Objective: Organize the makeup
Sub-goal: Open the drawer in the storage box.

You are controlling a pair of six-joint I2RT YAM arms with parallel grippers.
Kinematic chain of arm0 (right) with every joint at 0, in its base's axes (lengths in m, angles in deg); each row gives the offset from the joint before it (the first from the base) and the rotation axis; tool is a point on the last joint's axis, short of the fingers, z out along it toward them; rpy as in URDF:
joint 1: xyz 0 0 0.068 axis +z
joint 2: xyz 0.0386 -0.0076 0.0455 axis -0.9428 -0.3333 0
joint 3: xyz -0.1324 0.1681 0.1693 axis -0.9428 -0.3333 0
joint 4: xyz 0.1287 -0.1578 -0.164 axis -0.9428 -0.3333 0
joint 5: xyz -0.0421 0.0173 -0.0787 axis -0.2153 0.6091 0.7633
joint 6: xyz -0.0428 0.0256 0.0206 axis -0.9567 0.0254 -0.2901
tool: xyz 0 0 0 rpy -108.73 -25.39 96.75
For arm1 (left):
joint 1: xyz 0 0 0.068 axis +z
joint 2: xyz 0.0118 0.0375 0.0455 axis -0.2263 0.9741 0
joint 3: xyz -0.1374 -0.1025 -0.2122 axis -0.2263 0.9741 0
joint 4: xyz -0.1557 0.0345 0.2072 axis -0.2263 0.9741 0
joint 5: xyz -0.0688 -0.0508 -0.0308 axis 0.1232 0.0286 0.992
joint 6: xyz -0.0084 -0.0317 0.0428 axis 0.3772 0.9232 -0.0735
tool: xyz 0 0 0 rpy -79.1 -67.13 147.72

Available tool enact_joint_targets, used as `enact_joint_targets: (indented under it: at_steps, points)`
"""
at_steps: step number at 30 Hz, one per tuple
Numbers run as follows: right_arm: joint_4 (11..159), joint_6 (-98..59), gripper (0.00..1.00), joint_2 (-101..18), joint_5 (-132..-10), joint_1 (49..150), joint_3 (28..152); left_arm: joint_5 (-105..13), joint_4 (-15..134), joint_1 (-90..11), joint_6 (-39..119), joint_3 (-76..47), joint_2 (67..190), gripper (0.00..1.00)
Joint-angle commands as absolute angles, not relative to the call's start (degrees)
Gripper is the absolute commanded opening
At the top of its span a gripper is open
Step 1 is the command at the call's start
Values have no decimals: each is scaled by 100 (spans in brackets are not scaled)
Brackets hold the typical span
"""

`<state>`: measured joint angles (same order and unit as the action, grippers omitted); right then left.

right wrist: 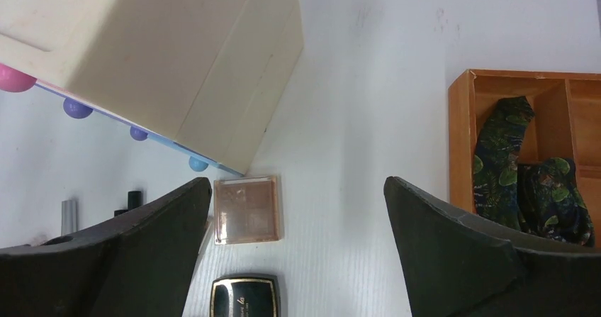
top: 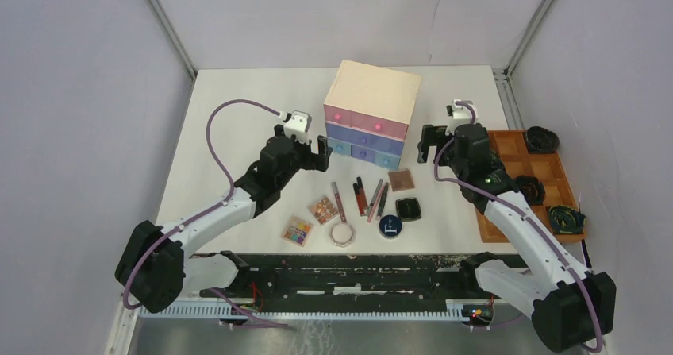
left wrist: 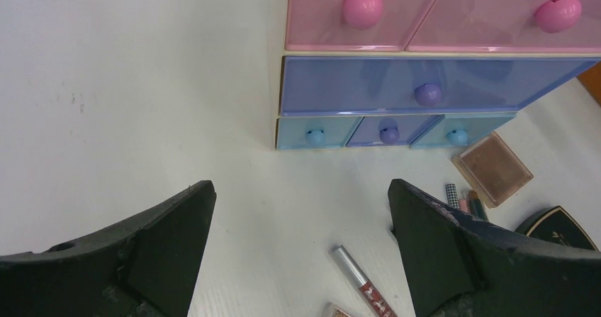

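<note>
The makeup lies on the white table in front of the drawer box: two colourful eyeshadow palettes [top: 298, 230] [top: 323, 210], several slim tubes [top: 369, 198], a brown compact [top: 401, 180], a black compact [top: 408, 208], a round dark-blue compact [top: 390, 226] and a pale octagonal jar [top: 342, 233]. My left gripper [top: 305, 150] is open and empty, left of the box; a red tube [left wrist: 363, 283] lies on the table, well below its fingers. My right gripper [top: 428, 142] is open and empty, above the brown compact [right wrist: 246, 209] and black compact [right wrist: 244, 296].
The beige box [top: 373, 113] has pink, purple and blue drawers [left wrist: 425, 93], all shut. An orange-brown tray [top: 530, 184] with dark coiled items [right wrist: 528, 182] stands at the table's right edge.
</note>
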<state>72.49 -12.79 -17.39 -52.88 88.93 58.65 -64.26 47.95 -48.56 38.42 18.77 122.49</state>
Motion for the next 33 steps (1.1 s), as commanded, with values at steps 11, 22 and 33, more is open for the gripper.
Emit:
enact_joint_targets:
  at_steps: [11,22,33]
  points:
    - [7552,-1413,100,-1275,-5028,8929,5743,-6627,4656,-4888,4062,1669,11757,99]
    - [7441,-1484,97,-1301,-4765,8931,5783,-6261,3921,-4886,3673,2321,11324,87]
    - [7397,-1563,25,-1361,-4857,8927,6101,-6042,2593,-4887,3540,2732,11512,3]
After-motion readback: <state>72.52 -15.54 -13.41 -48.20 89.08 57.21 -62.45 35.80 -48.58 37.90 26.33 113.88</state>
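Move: The left pink drawer knob stands about 5 cm ahead of my left hand, 5 cm to its right and some 3 cm above it. The right pink knob lies about 9 cm to the right of that knob and 2 cm nearer me. The wide purple drawer's knob is 4 cm ahead, 11 cm right and 3 cm below my left hand. From my right hand the left pink knob is roughly 24 cm left, 5 cm ahead and slightly higher. I lift my empty left hand about 4 cm in front of the storage box, easing it back 1.5 cm from the drawer fronts and tilting the fingertips up some 10 degrees; once up, I shut its wide-open fingers on nothing. My right hand drifts about 2 cm right, away from the box, and a little up, its empty fingers closing about halfway. ##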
